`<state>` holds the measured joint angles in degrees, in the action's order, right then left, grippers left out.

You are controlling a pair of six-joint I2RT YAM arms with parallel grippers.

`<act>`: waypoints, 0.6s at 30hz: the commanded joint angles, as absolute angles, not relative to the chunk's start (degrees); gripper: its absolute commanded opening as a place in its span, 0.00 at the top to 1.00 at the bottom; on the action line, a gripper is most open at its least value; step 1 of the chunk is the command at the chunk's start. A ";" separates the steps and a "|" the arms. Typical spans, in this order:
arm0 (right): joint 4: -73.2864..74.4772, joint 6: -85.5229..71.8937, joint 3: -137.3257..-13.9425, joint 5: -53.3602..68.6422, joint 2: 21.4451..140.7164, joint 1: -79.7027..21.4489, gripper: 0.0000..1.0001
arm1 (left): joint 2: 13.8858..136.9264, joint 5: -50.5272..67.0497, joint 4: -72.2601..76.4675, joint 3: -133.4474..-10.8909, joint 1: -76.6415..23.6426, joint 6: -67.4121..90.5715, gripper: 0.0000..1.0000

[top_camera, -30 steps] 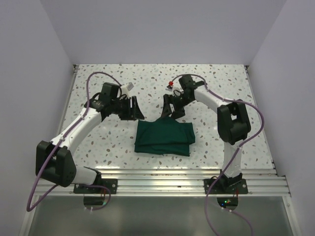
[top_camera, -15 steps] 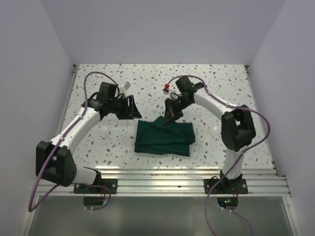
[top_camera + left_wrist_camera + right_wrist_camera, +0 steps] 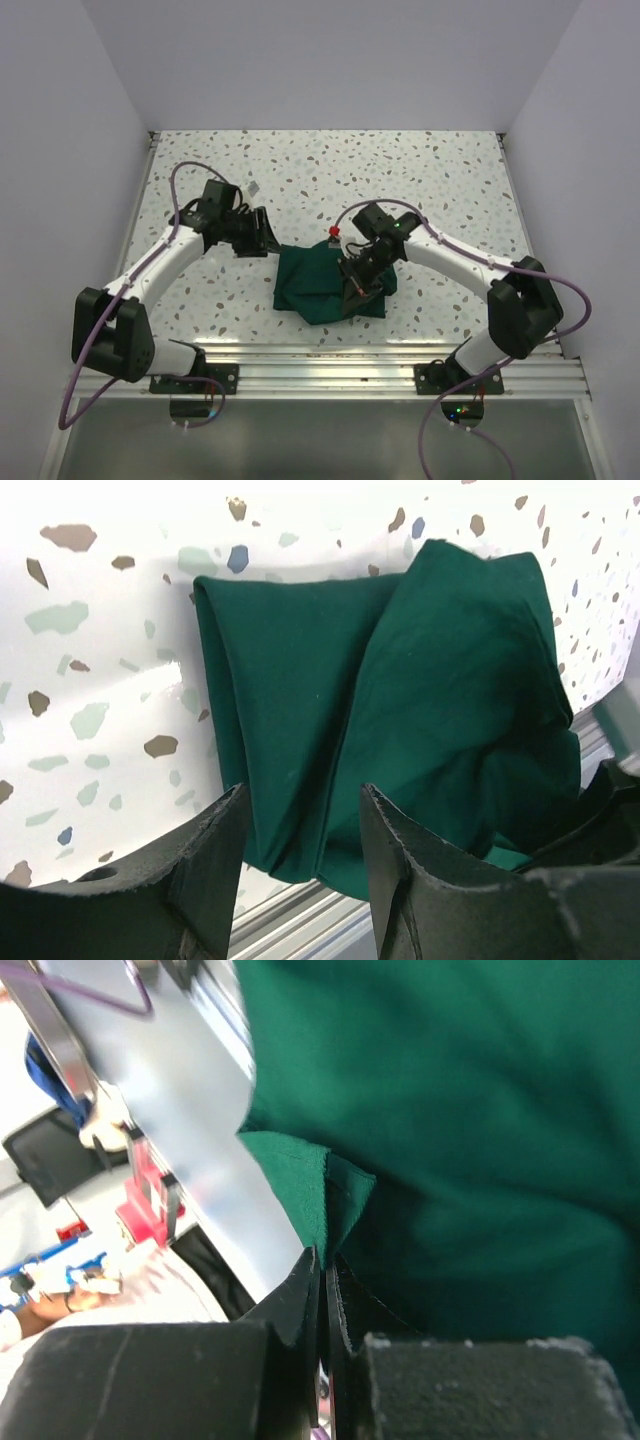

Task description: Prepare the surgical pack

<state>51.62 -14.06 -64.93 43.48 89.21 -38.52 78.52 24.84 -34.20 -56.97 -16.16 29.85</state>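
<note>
The surgical pack [image 3: 308,288] is a dark green cloth folded into a rumpled bundle near the table's front middle. My right gripper [image 3: 356,284] hangs over its right part, shut on a thin corner of the cloth [image 3: 330,1185]; the wrist view shows the jaws [image 3: 325,1260] pinched together on that fold, with more green cloth [image 3: 480,1110] spread behind. My left gripper [image 3: 268,240] sits just off the bundle's far left corner, open. In the left wrist view its fingertips [image 3: 303,792] stand apart above the cloth's [image 3: 420,680] near edge with nothing between them.
The speckled tabletop [image 3: 420,170] stretches behind and to both sides of the cloth. An aluminium rail [image 3: 330,355] runs along the near edge. White walls close in left, right and back. The right arm's dark link [image 3: 600,820] shows beside the cloth.
My right gripper shut on the cloth's far edge and pulled it toward the front over the bundle, which now bunches up. My left gripper drifted slightly nearer the cloth's corner.
</note>
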 commanded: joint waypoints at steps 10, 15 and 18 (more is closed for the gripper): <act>40.09 -22.75 -56.34 44.56 85.25 -46.84 0.97 | 72.34 24.87 -35.51 -55.20 -15.82 32.87 0.48; 42.97 -20.49 -59.40 42.98 87.89 -49.22 0.51 | 72.07 24.96 -36.82 -55.37 -15.82 32.70 0.48; 47.87 -17.42 -64.85 39.47 85.00 -49.04 0.24 | 72.16 25.05 -37.26 -55.46 -15.82 32.34 0.48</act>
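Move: The right hand already pinches the drape's turned-over flap and takes it towards the folded drape's near edge, about 3 cm back, 1 cm left and 4 cm below. The middle of the folded drape is some 7 cm ahead, 3 cm left and 5 cm below; the steel rail along the table front lies about 12 cm straight back and 6 cm down. From the idle left hand that near edge is roughly 15 cm back, 20 cm right and 5 cm below. Still pinching the drape's flap, the right hand pulls it back towards the table front and slightly down, about 5 cm back and 2 cm lower, drifting some 2 cm left in the second half. As it slows it spreads its fingers wide and lets go of the cloth. The left hand eases back and up a little, touching nothing. ##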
